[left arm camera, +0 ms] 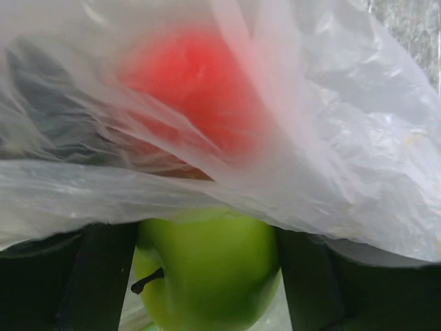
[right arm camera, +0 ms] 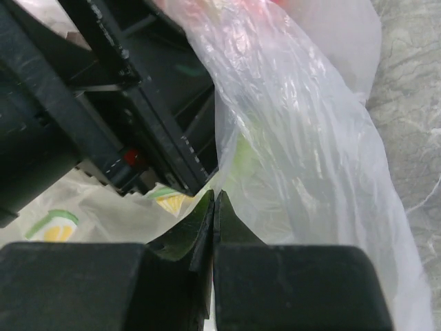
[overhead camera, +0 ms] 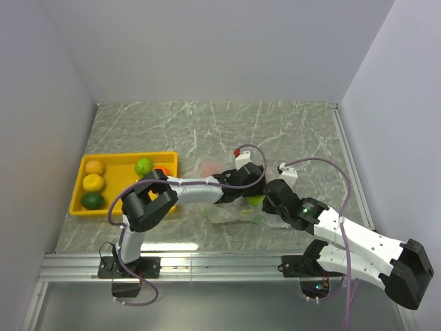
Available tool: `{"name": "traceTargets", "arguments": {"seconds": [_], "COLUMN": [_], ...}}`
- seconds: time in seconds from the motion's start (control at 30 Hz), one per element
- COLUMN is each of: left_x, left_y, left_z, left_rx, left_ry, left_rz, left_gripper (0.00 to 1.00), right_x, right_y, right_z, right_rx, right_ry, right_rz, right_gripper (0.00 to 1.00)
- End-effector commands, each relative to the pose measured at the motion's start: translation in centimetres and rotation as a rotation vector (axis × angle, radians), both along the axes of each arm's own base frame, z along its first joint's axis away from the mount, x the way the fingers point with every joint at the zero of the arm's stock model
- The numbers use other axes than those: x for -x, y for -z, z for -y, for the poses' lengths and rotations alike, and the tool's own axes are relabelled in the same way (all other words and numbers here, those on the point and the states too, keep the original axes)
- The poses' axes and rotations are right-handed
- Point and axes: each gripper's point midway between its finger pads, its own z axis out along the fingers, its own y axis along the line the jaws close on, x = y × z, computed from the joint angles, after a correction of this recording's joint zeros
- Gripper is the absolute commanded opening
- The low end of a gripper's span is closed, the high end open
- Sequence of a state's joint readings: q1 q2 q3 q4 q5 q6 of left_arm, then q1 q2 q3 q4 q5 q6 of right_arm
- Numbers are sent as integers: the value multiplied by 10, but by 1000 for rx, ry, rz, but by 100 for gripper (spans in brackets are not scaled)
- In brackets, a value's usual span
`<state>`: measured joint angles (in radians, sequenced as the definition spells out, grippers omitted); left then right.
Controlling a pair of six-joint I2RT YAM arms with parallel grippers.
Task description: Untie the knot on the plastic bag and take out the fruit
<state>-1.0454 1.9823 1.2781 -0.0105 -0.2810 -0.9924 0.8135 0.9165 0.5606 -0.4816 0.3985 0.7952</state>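
Observation:
The crinkly transparent plastic bag lies at mid-table between both arms. My left gripper reaches in under its film and is shut on a light green fruit with a dark stem; both dark fingers press its sides. Behind the film a red fruit shows blurred. My right gripper is shut, pinching an edge of the bag at its tips, right beside the left gripper's body. The knot is hidden.
A yellow tray at the left holds two yellow fruits, a dark green one, a light green one and an orange one. A whitish sheet with yellow-green print lies under the grippers. Walls enclose the table.

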Motion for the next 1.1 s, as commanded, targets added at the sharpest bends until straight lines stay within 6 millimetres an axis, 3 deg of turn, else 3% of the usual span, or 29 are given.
{"name": "traceTargets", "arguments": {"seconds": [0.0,0.03,0.07,0.1,0.17,0.2,0.27,0.3,0.4,0.47,0.5,0.57,0.6,0.67,0.7,0.77,0.8,0.87,0.9,0.93,0.97,1.0,1.03,1.07], "left_x": [-1,2,3,3,6,7,10,12,22,31,35,43,46,47,41,35,23,12,7,-9,-11,-13,-23,-24], "left_y": [-1,0,-2,-13,-18,-32,-39,-53,-63,-76,-92,-100,-123,-136,-161,-178,-199,-205,-217,-216,-204,-207,-192,-184], "left_z": [9,5,4,3,-6,-8,-17,-21,-33,-42,-47,-57,-64,-80,-94,-116,-139,-171,-192,-221,-245,-267,-305,-324], "left_rx": [36,33,35,49,25,42,27,39,19,7,28,27,67,75,115,122,142,119,124,102,53,46,-2,-29], "left_ry": [-6,-4,0,1,7,12,23,29,74,115,129,172,171,158,119,73,0,-83,-144,-245,-304,-367,-487,-543], "left_rz": [-19,-25,-23,-9,0,17,37,51,67,81,100,127,163,203,248,273,311,312,337,335,303,306,282,269], "left_gripper": [69,63,49,44,30,26,20,19,16,16,15,15,15,15,15,15,16,16,16,16,16,16,16,16], "right_x": [-2,-2,-2,-2,-3,-3,-5,-6,-9,-11,-12,-13,-14,-14,-14,-14,-13,-13,-13,-13,-13,-12,-12,-12], "right_y": [0,-1,0,0,-1,-1,-1,-1,0,-1,-1,-1,0,2,4,5,7,7,7,7,7,7,7,7], "right_z": [-1,1,3,4,7,9,13,15,20,21,23,24,24,25,25,25,25,26,26,26,26,25,25,25], "right_rx": [-20,-15,-12,-10,0,6,23,32,62,73,83,91,98,102,106,103,102,99,99,98,97,95,93,91], "right_ry": [12,19,22,27,38,45,59,65,85,93,99,103,106,111,112,118,118,122,122,123,125,122,124,123], "right_rz": [7,12,15,18,29,32,37,36,36,39,44,46,44,39,33,30,29,29,29,29,30,29,29,27], "right_gripper": [0,0,0,0,0,0,0,0,0,0,0,0,0,0,0,0,0,0,0,0,0,0,0,0]}}
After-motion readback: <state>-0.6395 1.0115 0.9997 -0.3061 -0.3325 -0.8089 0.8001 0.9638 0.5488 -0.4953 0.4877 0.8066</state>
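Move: The left hand already has the green apple between its fingers inside the bag; the yellow tray's middle lies about 50 cm to its left and 6 cm ahead, a little lower. The orange in the tray is some 37 cm left and 10 ahead, the tray's green fruit 43 left and 14 ahead; a red fruit in the bag sits about 10 cm straight ahead. From the right hand, the tray is some 56 cm left, 12 ahead. Left hand carries the apple up, then left towards the tray, about 25 cm each; right keeps pinching the bag. ##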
